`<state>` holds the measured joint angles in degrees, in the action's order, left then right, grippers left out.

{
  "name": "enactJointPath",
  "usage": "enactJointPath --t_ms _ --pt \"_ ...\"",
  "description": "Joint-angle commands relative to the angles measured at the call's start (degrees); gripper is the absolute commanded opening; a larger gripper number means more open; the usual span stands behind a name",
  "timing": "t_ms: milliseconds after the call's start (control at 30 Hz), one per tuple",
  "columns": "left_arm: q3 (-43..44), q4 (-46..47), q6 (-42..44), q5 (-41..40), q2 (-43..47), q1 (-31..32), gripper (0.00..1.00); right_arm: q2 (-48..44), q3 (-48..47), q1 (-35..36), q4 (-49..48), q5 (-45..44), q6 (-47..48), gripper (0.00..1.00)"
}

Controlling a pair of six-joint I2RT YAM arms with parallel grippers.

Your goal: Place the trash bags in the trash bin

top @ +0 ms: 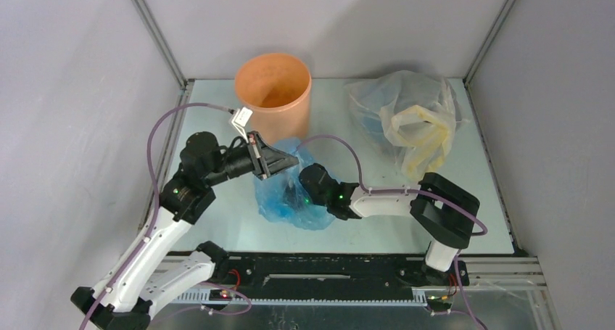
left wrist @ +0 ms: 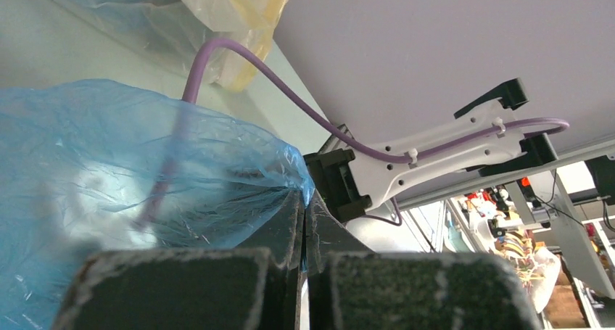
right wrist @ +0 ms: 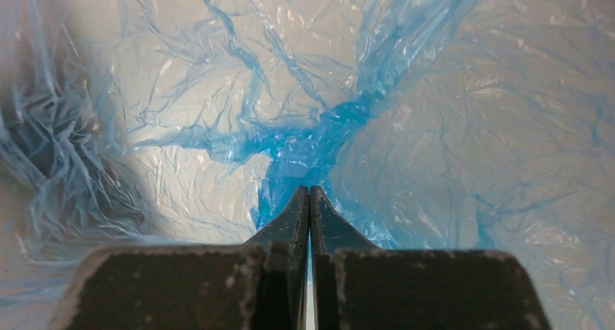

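Note:
A light-blue trash bag (top: 286,199) hangs crumpled above the table in front of the orange trash bin (top: 273,89), which stands upright with its mouth open. My left gripper (top: 292,160) is shut on the bag's upper edge; in the left wrist view a fold of blue film (left wrist: 109,163) is pinched at the tips of this gripper (left wrist: 304,197). My right gripper (top: 290,194) reaches into the bag from the right, and shows only dimly through the film. In the right wrist view that gripper (right wrist: 310,192) is shut on nothing, with a gathered pleat of the trash bag (right wrist: 304,145) beyond its tips.
A clear plastic sack (top: 410,112) with pale yellow contents sits at the back right, beside the bin. Purple cables arc over both arms. Grey walls enclose the table on three sides. The right arm's forearm (left wrist: 435,149) crosses the left wrist view.

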<state>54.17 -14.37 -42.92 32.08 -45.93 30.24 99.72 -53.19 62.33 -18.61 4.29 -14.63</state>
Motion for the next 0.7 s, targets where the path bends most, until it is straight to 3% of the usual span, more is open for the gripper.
enactJointPath --t_ms 0,300,500,667 --pt "0.63 0.77 0.27 0.37 0.42 -0.25 0.0 0.29 -2.1 0.59 -1.65 -0.58 -1.76 0.0" --pt "10.52 6.56 -5.96 1.53 -1.38 -0.18 0.0 4.99 -2.19 2.19 -4.22 -0.52 -4.37 0.0" --pt "15.82 15.7 -13.84 2.33 -2.85 -0.18 0.0 3.64 -2.2 1.89 0.06 -4.25 -4.14 0.0" --pt "21.34 16.3 -15.39 2.49 -3.16 -0.19 0.01 1.38 -2.12 1.16 4.8 -8.77 -3.65 0.0"
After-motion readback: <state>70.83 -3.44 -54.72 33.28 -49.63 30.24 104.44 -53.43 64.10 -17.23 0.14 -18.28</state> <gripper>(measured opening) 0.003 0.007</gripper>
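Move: The left hand, high over the table, pinches the blue trash bag; the bag's middle is about 20 cm below, 2 cm ahead and 2 cm left. From that hand the orange bin is some 27 cm ahead, 6 cm left, its middle about 21 cm lower. The right hand, low down, has its shut fingers inside the bag, whose middle lies straight above them by some 6 cm; the bin is about 25 cm ahead of it and 3 cm left. Upward, after barely moving at first: the left hand hauls its pinched piece of the blue bag about 15 cm higher, easing back slightly and tilting its fingertips up some 20 degrees. The shut right fingers stay in the film and work against the lift, sinking about 4 cm towards the table while dipping back a little and then partly forward again. ##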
